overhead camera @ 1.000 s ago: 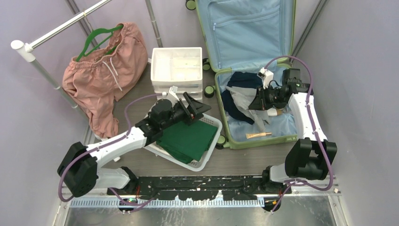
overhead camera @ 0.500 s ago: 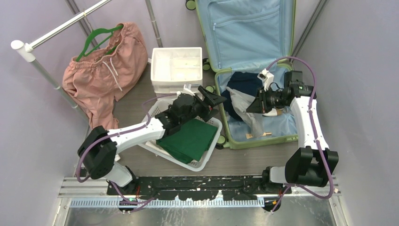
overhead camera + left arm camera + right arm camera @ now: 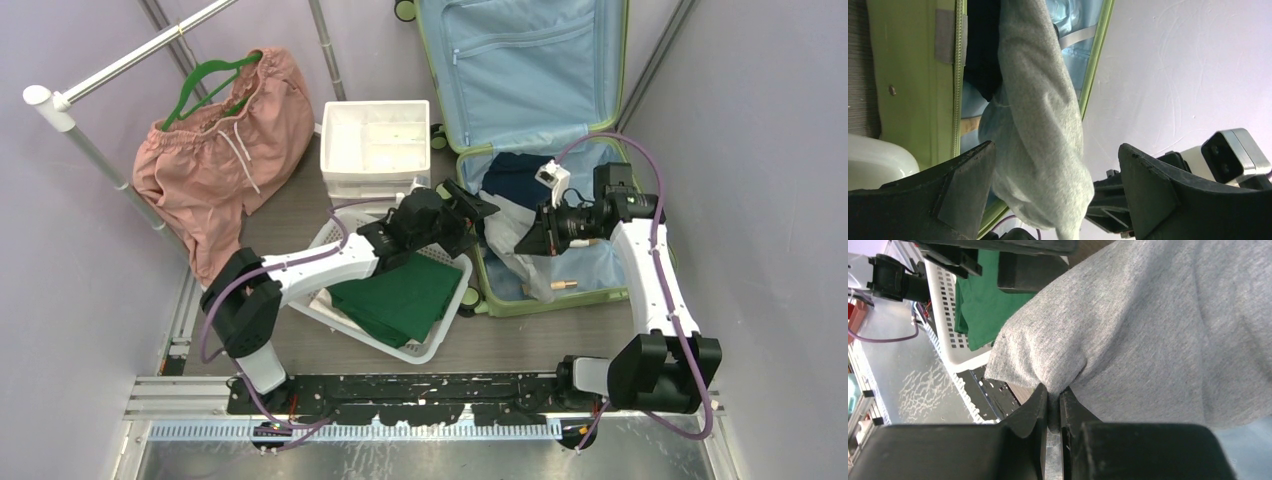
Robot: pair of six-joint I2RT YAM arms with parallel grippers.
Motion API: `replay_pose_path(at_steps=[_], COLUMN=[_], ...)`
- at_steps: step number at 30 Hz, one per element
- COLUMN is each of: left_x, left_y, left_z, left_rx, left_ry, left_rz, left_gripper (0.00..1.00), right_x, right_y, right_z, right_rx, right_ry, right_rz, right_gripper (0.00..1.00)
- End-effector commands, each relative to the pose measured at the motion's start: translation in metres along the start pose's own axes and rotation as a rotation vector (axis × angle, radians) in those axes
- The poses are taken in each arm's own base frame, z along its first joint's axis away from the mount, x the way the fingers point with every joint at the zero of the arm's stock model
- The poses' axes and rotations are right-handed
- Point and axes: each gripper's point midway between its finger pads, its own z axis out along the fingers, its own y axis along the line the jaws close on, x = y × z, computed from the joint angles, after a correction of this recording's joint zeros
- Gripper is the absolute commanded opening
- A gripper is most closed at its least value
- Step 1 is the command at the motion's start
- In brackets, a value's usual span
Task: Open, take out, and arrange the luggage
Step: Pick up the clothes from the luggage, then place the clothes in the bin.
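The light-green luggage (image 3: 470, 205) lies open at the back right, its lid (image 3: 520, 60) up against the wall. My right gripper (image 3: 525, 240) is shut on a fold of a grey garment (image 3: 505, 232) and holds it up over the luggage's left rim. The pinched fold shows between the fingers of that gripper (image 3: 1054, 392), with the grey garment (image 3: 1148, 330) spread above. My left gripper (image 3: 472, 212) is open right beside it. The grey garment (image 3: 1038, 125) hangs in the gap of the open left gripper (image 3: 1055, 150), touching neither finger. A dark navy garment (image 3: 520, 170) stays inside the luggage shell (image 3: 913, 75).
A white perforated basket (image 3: 440, 345) with a folded green cloth (image 3: 400, 295) sits under the left arm. Behind it stands a white drawer unit (image 3: 375, 145). A pink garment (image 3: 225, 150) hangs from a green hanger on the rail (image 3: 120, 65). A small tube (image 3: 565, 284) lies in the luggage.
The left arm swung right from over the basket to the luggage's rim and its jaws spread wider. The right gripper lifted the grey garment and carried it leftward.
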Motion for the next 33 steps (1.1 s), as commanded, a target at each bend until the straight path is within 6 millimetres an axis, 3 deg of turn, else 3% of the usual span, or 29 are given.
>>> replay_pose_path(at_steps=[1, 12, 16, 19, 21, 23, 28, 33], left_x=[0.008, 0.031, 0.036, 0.039, 0.043, 0.046, 0.046, 0.041], left_y=[-0.022, -0.007, -0.013, -0.017, -0.021, -0.022, -0.014, 0.001], left_z=[0.006, 0.021, 0.02, 0.018, 0.015, 0.009, -0.015, -0.046], left_rx=[0.04, 0.002, 0.027, 0.054, 0.08, 0.091, 0.072, 0.066], left_ry=[0.017, 0.092, 0.112, 0.132, 0.153, 0.177, 0.187, 0.183], left_rz=[-0.006, -0.008, 0.015, 0.045, 0.072, 0.117, 0.278, 0.406], left_gripper=[0.92, 0.76, 0.52, 0.28, 0.06, 0.0, 0.0, 0.0], right_x=[-0.009, -0.003, 0.002, 0.006, 0.008, 0.009, 0.007, -0.004], right_y=[0.022, 0.041, 0.041, 0.041, 0.043, 0.045, 0.052, 0.044], right_z=[-0.001, 0.007, 0.01, 0.011, 0.01, 0.008, 0.001, -0.011], right_rx=[-0.045, -0.101, -0.102, -0.103, -0.109, -0.115, -0.135, -0.116], right_ry=[-0.04, 0.003, 0.022, 0.037, 0.046, 0.055, 0.051, -0.005], right_rz=[-0.102, -0.187, -0.194, -0.194, -0.196, -0.2, -0.208, -0.166], right_gripper=[0.01, 0.01, 0.01, 0.02, 0.05, 0.16, 0.5, 0.61])
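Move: The grey clothing, still pinched by the right hand and trailing into the luggage, has its middle about 6 cm to the right of the open left hand, 3 cm back and 5 cm below. The navy clothes lie some 10 cm ahead of the left hand and 10 to its right, the green clothes in the basket about 13 back and 19 to its left, both roughly 15 below. From the right hand, the left gripper waits about 8 cm to the left and 5 ahead, about level. The left hand eases right and down about 3 cm each and slightly back onto the grey clothing, its wide-open fingers shutting on a fold, then draws back and left with it, turning some 15 degrees clockwise. Meanwhile the right hand, still gripping, brings the clothing about 3 cm left and 3 back while turning about 10 degrees counter-clockwise, then opens only once the left has shut and lets go as it drifts a little farther back. ##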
